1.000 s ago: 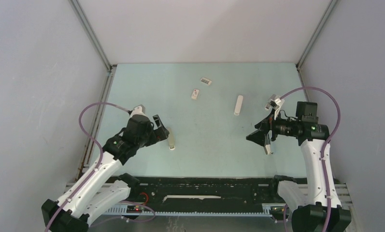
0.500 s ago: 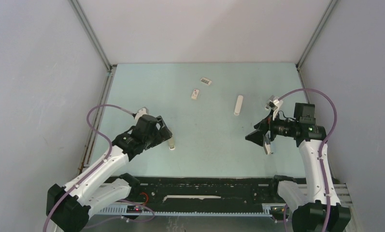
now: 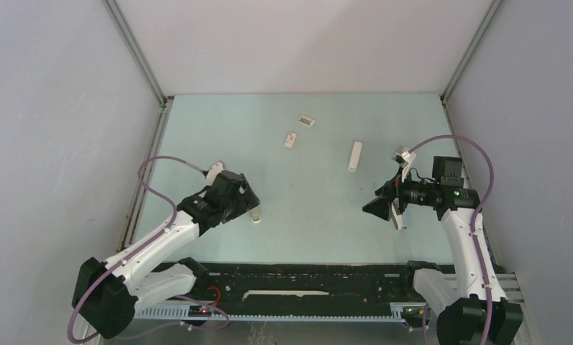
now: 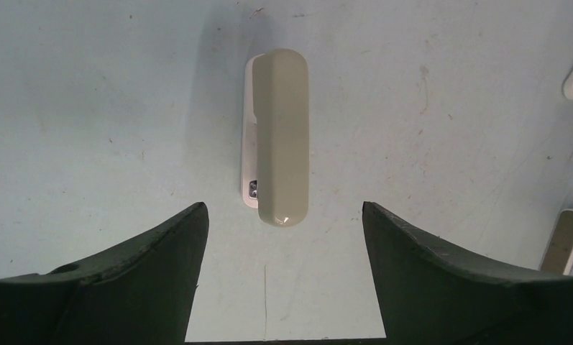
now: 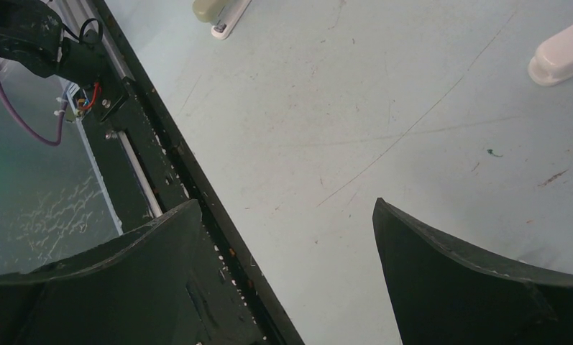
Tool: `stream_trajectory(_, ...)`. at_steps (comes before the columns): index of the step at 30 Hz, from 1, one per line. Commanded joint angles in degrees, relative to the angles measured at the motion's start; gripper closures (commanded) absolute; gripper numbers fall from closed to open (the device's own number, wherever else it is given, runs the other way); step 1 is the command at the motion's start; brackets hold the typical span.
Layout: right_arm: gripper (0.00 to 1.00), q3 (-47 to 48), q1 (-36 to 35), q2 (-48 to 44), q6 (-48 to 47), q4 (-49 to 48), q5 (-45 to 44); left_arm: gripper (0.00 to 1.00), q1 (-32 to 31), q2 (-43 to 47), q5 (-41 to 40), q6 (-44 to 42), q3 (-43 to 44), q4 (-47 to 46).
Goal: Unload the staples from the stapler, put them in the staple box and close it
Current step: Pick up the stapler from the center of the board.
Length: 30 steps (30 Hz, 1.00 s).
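A beige stapler (image 3: 255, 211) lies shut on the pale green table. In the left wrist view the beige stapler (image 4: 280, 136) lies lengthwise just ahead of my open, empty left gripper (image 4: 282, 207), its near end level with the fingertips. In the top view the left gripper (image 3: 246, 200) sits right beside it. My right gripper (image 3: 378, 205) is open and empty above the table's right side; in its wrist view the right gripper (image 5: 285, 203) frames bare table. No loose staples can be made out.
A white stapler (image 3: 354, 156) lies mid-right and shows in the right wrist view (image 5: 560, 57). Another beige stapler (image 3: 396, 215) lies under the right gripper. A small white box with a red mark (image 3: 290, 139) and a small striped piece (image 3: 306, 121) lie further back. A black rail (image 3: 305, 284) borders the near edge.
My left arm has lowered its gripper beside the beige stapler. My right gripper has barely moved. Nothing on the table has moved.
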<state>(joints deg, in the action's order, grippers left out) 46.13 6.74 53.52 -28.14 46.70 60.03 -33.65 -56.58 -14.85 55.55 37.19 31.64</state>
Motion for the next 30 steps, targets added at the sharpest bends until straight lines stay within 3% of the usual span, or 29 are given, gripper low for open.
stream_trajectory(1, 0.00, 0.01, -0.20, -0.97, 0.29, -2.15, 0.05, 0.19, -0.70, -4.09, -2.19, 2.82, 0.28, -1.19)
stream_trajectory(10, 0.00, -0.21, -0.33, -0.93, 0.61, -2.44, 0.01, 0.28, -1.24, -17.89, -5.05, -1.51, 7.59, -0.36)
stream_trajectory(18, 0.00, -0.23, -0.33, -0.70, 0.47, -2.33, -0.14, 0.37, -2.02, -23.29, -5.45, -2.69, 9.76, 0.39)
stream_trajectory(26, 0.00, -0.21, -0.50, -0.37, 0.62, -2.42, -0.03, 0.69, -2.18, -25.43, -5.59, -4.83, 11.46, 1.84)
stream_trajectory(30, 0.00, -0.19, -0.84, -0.26, 0.79, -2.33, 0.10, 0.93, -2.25, -24.02, -5.47, -6.02, 12.24, 2.12)
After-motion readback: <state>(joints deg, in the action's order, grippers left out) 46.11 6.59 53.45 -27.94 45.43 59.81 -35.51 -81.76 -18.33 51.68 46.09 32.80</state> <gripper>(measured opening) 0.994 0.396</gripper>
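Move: The beige stapler lies almost under the left hand, its middle about 3 cm ahead, 1 cm to the right and some 7 cm below. The white stapler is roughly 18 cm farther out than the beige stapler and 27 cm to its right. A small white card lies about 23 cm beyond the beige stapler and 9 cm to its right. From the right hand the beige stapler is some 29 cm to the left, 5 cm ahead and 16 cm below. The left fingers come to pinch the beige stapler from both sides, on its near half. To get there the hand drops about 5 cm, eases some 2 cm forward along the stapler, then sinks the last centimetre as the fingers close on its body. Meanwhile the wrist tips the fingers more steeply down and rolls its left side up by about 15 degrees. ##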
